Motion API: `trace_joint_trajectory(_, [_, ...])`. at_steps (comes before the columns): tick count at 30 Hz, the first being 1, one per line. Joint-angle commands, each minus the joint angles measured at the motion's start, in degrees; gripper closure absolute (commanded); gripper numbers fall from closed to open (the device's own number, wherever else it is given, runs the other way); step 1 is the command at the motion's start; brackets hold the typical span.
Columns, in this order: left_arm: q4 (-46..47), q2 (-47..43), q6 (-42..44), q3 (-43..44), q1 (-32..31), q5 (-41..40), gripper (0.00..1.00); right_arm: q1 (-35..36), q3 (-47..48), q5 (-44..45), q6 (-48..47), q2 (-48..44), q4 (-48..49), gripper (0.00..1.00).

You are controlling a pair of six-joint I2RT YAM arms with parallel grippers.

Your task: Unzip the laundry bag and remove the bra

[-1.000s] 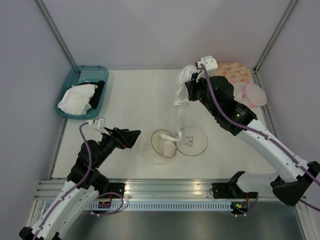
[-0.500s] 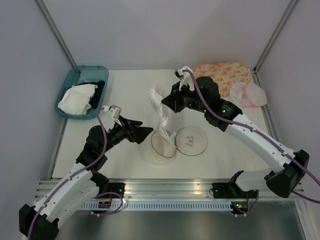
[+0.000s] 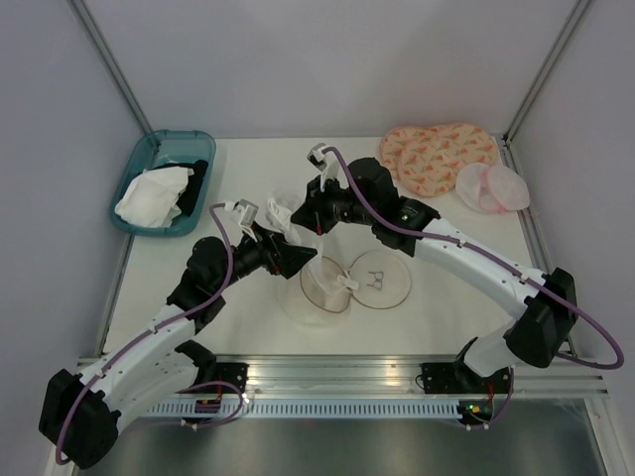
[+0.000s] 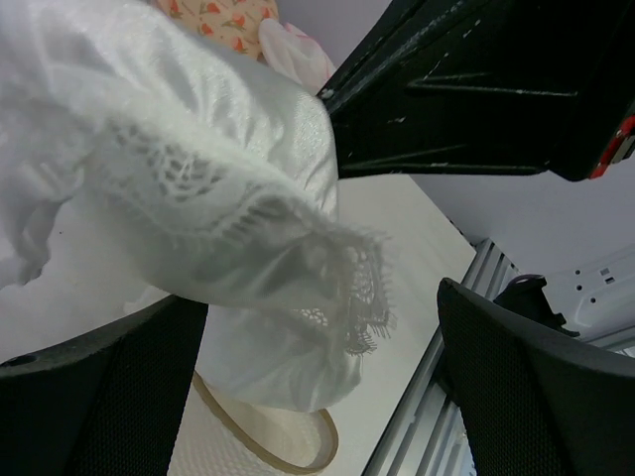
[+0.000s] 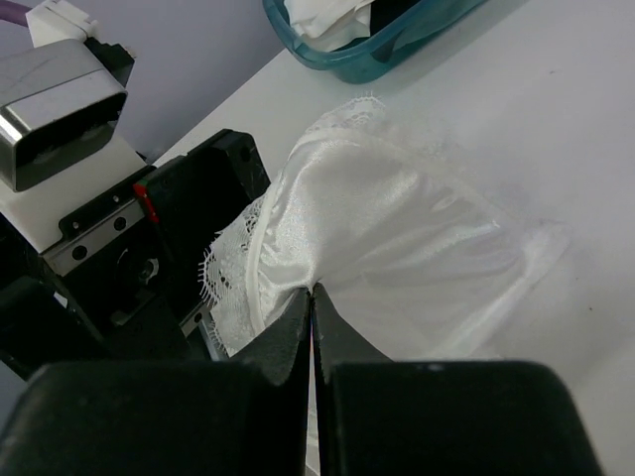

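Observation:
The laundry bag (image 3: 382,279) lies unzipped at the table's middle, its two round halves spread flat, tan rim (image 4: 266,451) showing and the bra icon up. The bra (image 3: 282,211), white satin with a lace edge (image 4: 208,188), hangs in the air over the left half of the bag. My right gripper (image 3: 301,222) is shut on it, pinching the fabric between its fingertips (image 5: 313,294). My left gripper (image 3: 296,260) stands open just beneath, and the bra's lower fold (image 5: 397,228) hangs between its two fingers (image 4: 536,397) without being pinched.
A teal bin (image 3: 139,164) at the back left holds a white cloth and a black cloth. A pink-orange patterned pad (image 3: 437,151) and a pale pink mesh pair (image 3: 491,186) lie at the back right. A metal rail (image 3: 337,372) runs along the near edge.
My right arm has swung from the back right to the table's middle-left, carrying the bra with it. My left arm has reached forward and right until its open fingers flank the hanging bra.

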Motion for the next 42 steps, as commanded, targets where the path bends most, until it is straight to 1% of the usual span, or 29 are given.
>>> trace_joint_trajectory(1, [3.5,0.7,0.4,3.5,-1.0,-0.3,0.00,1.4,4.4,1.3,1.2,1.8,4.2,1.00])
trace_joint_trajectory(4, [0.4,1.5,0.9,4.5,-1.2,-2.7,0.01,2.7,5.6,1.4,1.3,3.0,4.9,1.00])
trace_joint_trajectory(6, [-1.7,1.9,1.3,5.3,-1.2,-3.6,0.11,3.6,6.5,1.3,1.1,3.5,4.9,1.00])
trace_joint_trajectory(7, [-2.4,2.0,1.8,5.5,-1.2,-4.0,0.23,3.9,6.7,1.3,1.1,3.7,4.7,1.00])
trace_joint_trajectory(9, [-3.4,2.0,2.3,6.1,-1.2,-4.6,0.38,4.2,6.7,1.3,0.9,3.6,4.5,1.00])
trace_joint_trajectory(10, [-3.7,2.0,2.4,6.2,-1.2,-5.1,0.57,4.2,6.7,1.4,0.7,3.1,4.3,1.00])
trace_joint_trajectory(12, [-4.4,1.7,2.4,6.2,-1.2,-7.1,0.79,4.2,6.3,2.1,0.5,2.5,3.9,1.00])
trace_joint_trajectory(13, [-4.5,1.5,2.3,6.0,-1.2,-7.5,0.94,4.2,6.1,2.2,0.5,2.0,3.8,1.00])
trace_joint_trajectory(14, [-4.5,1.4,2.2,6.0,-1.2,-7.9,0.98,4.2,5.7,2.2,0.4,1.7,3.3,1.00])
trace_joint_trajectory(16, [-4.5,1.0,2.1,5.8,-1.2,-8.4,0.98,4.2,5.0,2.7,0.0,0.8,2.7,0.99])
trace_joint_trajectory(18, [-5.0,0.5,2.2,5.8,-1.2,-8.7,0.98,4.2,4.4,6.1,-0.3,-0.8,2.5,0.99])
trace_joint_trajectory(19, [-5.2,0.2,2.2,5.8,-1.2,-9.0,0.98,4.1,4.0,8.2,-0.8,-1.5,1.9,0.93])
trace_joint_trajectory(20, [-5.5,0.1,2.4,5.7,-1.2,-9.6,0.98,4.2,3.9,10.1,-1.2,-2.2,1.4,0.62])
trace_joint_trajectory(21, [-5.9,-0.3,2.6,5.8,-1.2,-10.1,0.98,4.2,3.9,15.3,-1.6,-3.7,0.8,0.47])
trace_joint_trajectory(22, [-6.8,-0.8,2.7,5.8,-1.2,-10.6,0.98,4.1,3.9,17.7,-1.6,-4.5,-0.4,0.36])
trace_joint_trajectory(23, [-7.1,-1.2,3.1,5.8,-1.2,-12.0,0.98,3.9,4.0,19.0,-1.6,-5.2,-1.1,0.22])
trace_joint_trajectory(24, [-7.5,-1.5,3.4,5.8,-1.2,-12.8,0.98,3.7,4.1,23.6,-2.1,-6.8,-1.8,0.17])
trace_joint_trajectory(25, [-8.6,-2.0,3.6,6.0,-1.1,-13.9,0.98,3.5,3.9,25.6,-2.5,-7.7,-3.3,0.14])
trace_joint_trajectory(26, [-9.0,-2.2,4.1,6.5,-1.1,-16.1,0.98,3.3,3.8,27.8,-2.8,-8.6,-4.2,0.07])
trace_joint_trajectory(28, [-9.8,-2.4,5.0,7.6,-1.0,-18.1,0.98,3.1,3.1,32.4,-3.9,-11.2,-6.6,0.06])
trace_joint_trajectory(29, [-11.1,-2.0,6.2,9.5,-0.8,-20.2,0.98,3.1,2.7,33.5,-4.0,-12.3,-7.3,0.05])
trace_joint_trajectory(31, [-12.2,-1.2,7.9,12.0,-0.1,-21.6,0.98,3.0,0.1,35.3,-4.4,-15.9,-8.1,0.05])
trace_joint_trajectory(33, [-14.0,0.9,10.0,16.8,2.1,-22.9,0.98,3.0,-1.6,35.9,-4.3,-19.6,-8.7,0.04])
trace_joint_trajectory(37, [-16.0,5.2,10.8,27.0,9.1,-22.0,0.98,3.0,-6.8,36.1,-3.6,-24.6,-10.2,0.04])
trace_joint_trajectory(38, [-16.3,6.1,10.5,28.7,12.3,-20.1,0.98,3.0,-7.5,36.0,-3.1,-26.2,-10.5,0.04])
trace_joint_trajectory(39, [-17.2,8.2,10.6,30.5,13.7,-20.1,0.98,3.0,-9.0,35.9,-2.9,-26.8,-10.8,0.04])
trace_joint_trajectory(40, [-17.9,9.2,11.1,32.2,14.6,-20.4,0.98,3.0,-9.7,35.8,-2.7,-27.4,-11.1,0.04])
trace_joint_trajectory(41, [-19.0,10.4,12.6,36.1,16.2,-21.5,0.98,3.1,-10.3,35.6,-2.4,-27.9,-11.4,0.04])
trace_joint_trajectory(42, [-19.8,11.3,13.4,37.9,17.0,-23.5,0.98,3.0,-11.0,34.8,-1.7,-28.8,-11.5,0.04])
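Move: The white bra hangs from the right hand's shut fingers, its middle about 2 cm to that hand's left, level fore and aft, and 3 cm below. From the open left hand it is about 4 cm ahead, 5 cm left and 2 cm up, its lace edge near the fingers. The opened laundry bag lies roughly 4 cm ahead, 3 cm right and 21 cm below the left hand; the teal basket is some 33 cm ahead and 43 cm left. The bra changes hands: while the right hand eases it about 3 cm leftward, the left edges forward and shuts on the lace edge. Only then does the right open, letting go and backing off some 17 cm to its right. The left, keeping its pinch, swings up, forward and left towards the basket, turning about 35 degrees counter-clockwise. ##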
